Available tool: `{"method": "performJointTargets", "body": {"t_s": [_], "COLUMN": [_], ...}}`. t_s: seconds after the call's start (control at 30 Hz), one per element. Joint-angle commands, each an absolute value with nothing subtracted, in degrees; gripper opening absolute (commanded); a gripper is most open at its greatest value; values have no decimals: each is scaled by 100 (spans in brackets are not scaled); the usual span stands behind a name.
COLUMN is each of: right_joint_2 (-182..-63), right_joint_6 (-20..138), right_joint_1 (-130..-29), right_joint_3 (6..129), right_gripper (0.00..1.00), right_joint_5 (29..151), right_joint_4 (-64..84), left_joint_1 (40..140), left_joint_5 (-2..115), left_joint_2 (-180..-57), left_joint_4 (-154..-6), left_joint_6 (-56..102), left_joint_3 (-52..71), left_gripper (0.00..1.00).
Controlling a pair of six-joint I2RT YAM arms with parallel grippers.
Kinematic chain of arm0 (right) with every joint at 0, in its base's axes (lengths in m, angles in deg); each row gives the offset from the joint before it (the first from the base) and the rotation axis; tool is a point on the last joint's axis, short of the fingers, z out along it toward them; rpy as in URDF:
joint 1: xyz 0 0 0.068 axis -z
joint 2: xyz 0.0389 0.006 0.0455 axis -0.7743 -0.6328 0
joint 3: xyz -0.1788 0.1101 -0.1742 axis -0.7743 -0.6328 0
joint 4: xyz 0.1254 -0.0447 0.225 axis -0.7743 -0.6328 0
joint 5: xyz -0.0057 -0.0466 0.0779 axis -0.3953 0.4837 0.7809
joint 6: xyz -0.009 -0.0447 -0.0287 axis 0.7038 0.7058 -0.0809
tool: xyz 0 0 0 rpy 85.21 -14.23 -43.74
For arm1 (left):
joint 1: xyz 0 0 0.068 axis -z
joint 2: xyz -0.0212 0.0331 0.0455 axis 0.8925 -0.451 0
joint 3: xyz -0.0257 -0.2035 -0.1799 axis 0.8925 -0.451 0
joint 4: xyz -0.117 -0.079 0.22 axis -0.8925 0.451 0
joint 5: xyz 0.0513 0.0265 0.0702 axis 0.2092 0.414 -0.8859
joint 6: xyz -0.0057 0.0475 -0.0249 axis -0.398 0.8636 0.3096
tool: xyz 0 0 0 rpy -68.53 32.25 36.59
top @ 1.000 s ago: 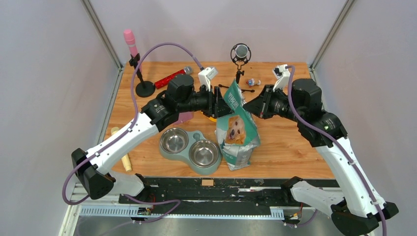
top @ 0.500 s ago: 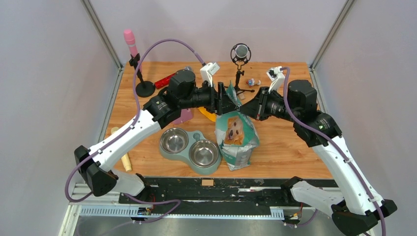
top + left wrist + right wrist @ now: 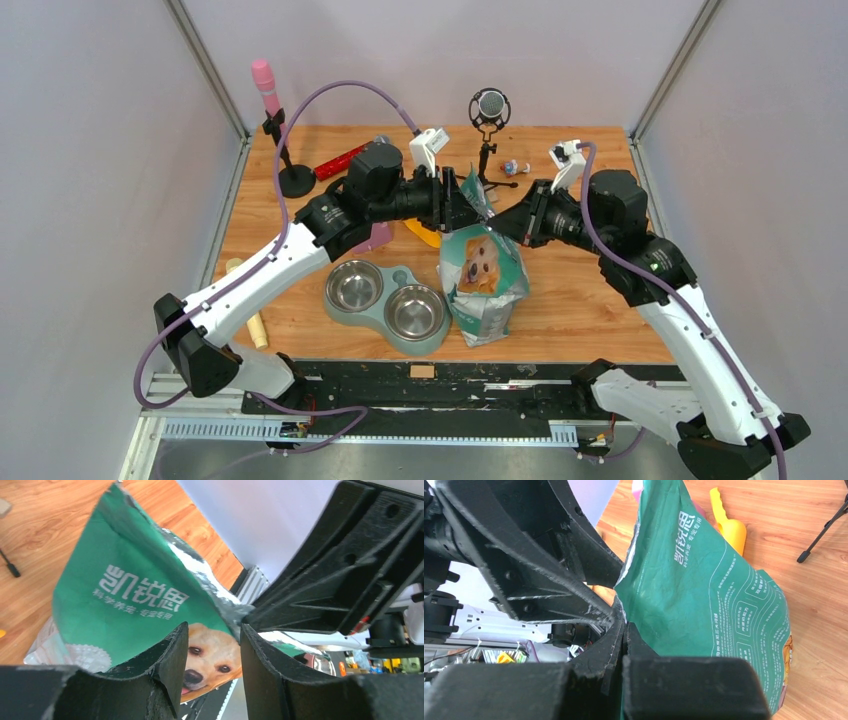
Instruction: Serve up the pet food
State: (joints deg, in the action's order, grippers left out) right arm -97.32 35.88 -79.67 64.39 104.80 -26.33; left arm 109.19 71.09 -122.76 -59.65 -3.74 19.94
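A teal-and-silver bag (image 3: 483,275) picturing a golden dog stands upright at the table's middle. The pet food itself is hidden inside it. My right gripper (image 3: 503,222) is shut on the bag's top edge, its fingertips (image 3: 625,625) pinching the green foil (image 3: 704,595). My left gripper (image 3: 468,203) faces it from the other side, open. In the left wrist view the gap between my left gripper's tips (image 3: 212,635) shows the bag's dog picture (image 3: 212,652), and the silver torn edge (image 3: 220,597) lies just past them. A teal double bowl (image 3: 402,273) sits left of the bag, both steel cups empty.
A yellow scoop (image 3: 425,232) lies behind the bag, also in the right wrist view (image 3: 729,527). A pink microphone on a stand (image 3: 265,80), a red microphone (image 3: 345,160) and a black tripod microphone (image 3: 489,105) stand at the back. A wooden stick (image 3: 250,310) lies far left.
The left gripper has hardly moved from the bag's top. The right gripper has shifted slightly left with the top edge in it, and the bag's top now stands straighter.
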Motion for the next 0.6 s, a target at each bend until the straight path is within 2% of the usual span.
{"method": "performJointTargets", "body": {"t_s": [0.0,0.27,0.33,0.4,0.43,0.47,0.5,0.53,0.57], "right_joint_2": [-9449,-9514,-9513,-9464,-9437,-9411,-9383,-9366,-9359], "right_joint_6": [3388,3391,3375,3369,3369,3369,3369,3384,3430], "right_joint_1": [-8036,-8038,-8045,-8046,-8046,-8044,-8045,-8043,-8045], "right_joint_3": [6506,6510,6503,6518,6520,6520,6514,6516,6526], "right_gripper": [0,0,0,0,0,0,0,0,0], "right_joint_5": [10301,10960,10924,10777,10676,10581,10494,10406,10322], "right_joint_4": [-2183,-2002,-1979,-1967,-1952,-1944,-1937,-1936,-1939], "left_joint_1": [10892,10895,10898,10899,10899,10899,10899,10899,10899], "left_joint_5": [6727,6646,6726,6744,6752,6767,6776,6779,6763], "left_joint_2": [-12202,-12435,-12506,-12553,-12562,-12559,-12553,-12541,-12511], "left_joint_4": [-5899,-5654,-5644,-5561,-5532,-5526,-5523,-5530,-5566], "left_joint_6": [-355,-350,-379,-383,-383,-388,-391,-377,-354], "left_joint_3": [1980,2237,2280,2319,2321,2307,2297,2268,2238], "left_gripper": [49,45,41,33,26,13,6,0,0]}}
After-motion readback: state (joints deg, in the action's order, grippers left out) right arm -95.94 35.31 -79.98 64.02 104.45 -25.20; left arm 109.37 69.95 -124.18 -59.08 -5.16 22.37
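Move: The pet food bag's top edge lies right at the left hand's half-open fingertips, about 1 cm ahead and 1 cm to the right, at the same height. From the right hand, already shut on the edge, that spot is some 2 cm to the left. Roughly 30 cm below the left hand stand the near bowl, 11 cm left and 9 cm back, and the far bowl, 22 cm left and 4 cm back; the yellow scoop lies 9 cm left and 6 cm ahead. The bag's foil-lined top edge gets pinched by the left fingers, which ease forward and then slightly up and to the right, about 1 cm in all, and go from half open to almost shut on the edge just beside the right fingertips. The right hand keeps its closed grip there, rising about 1 cm. ##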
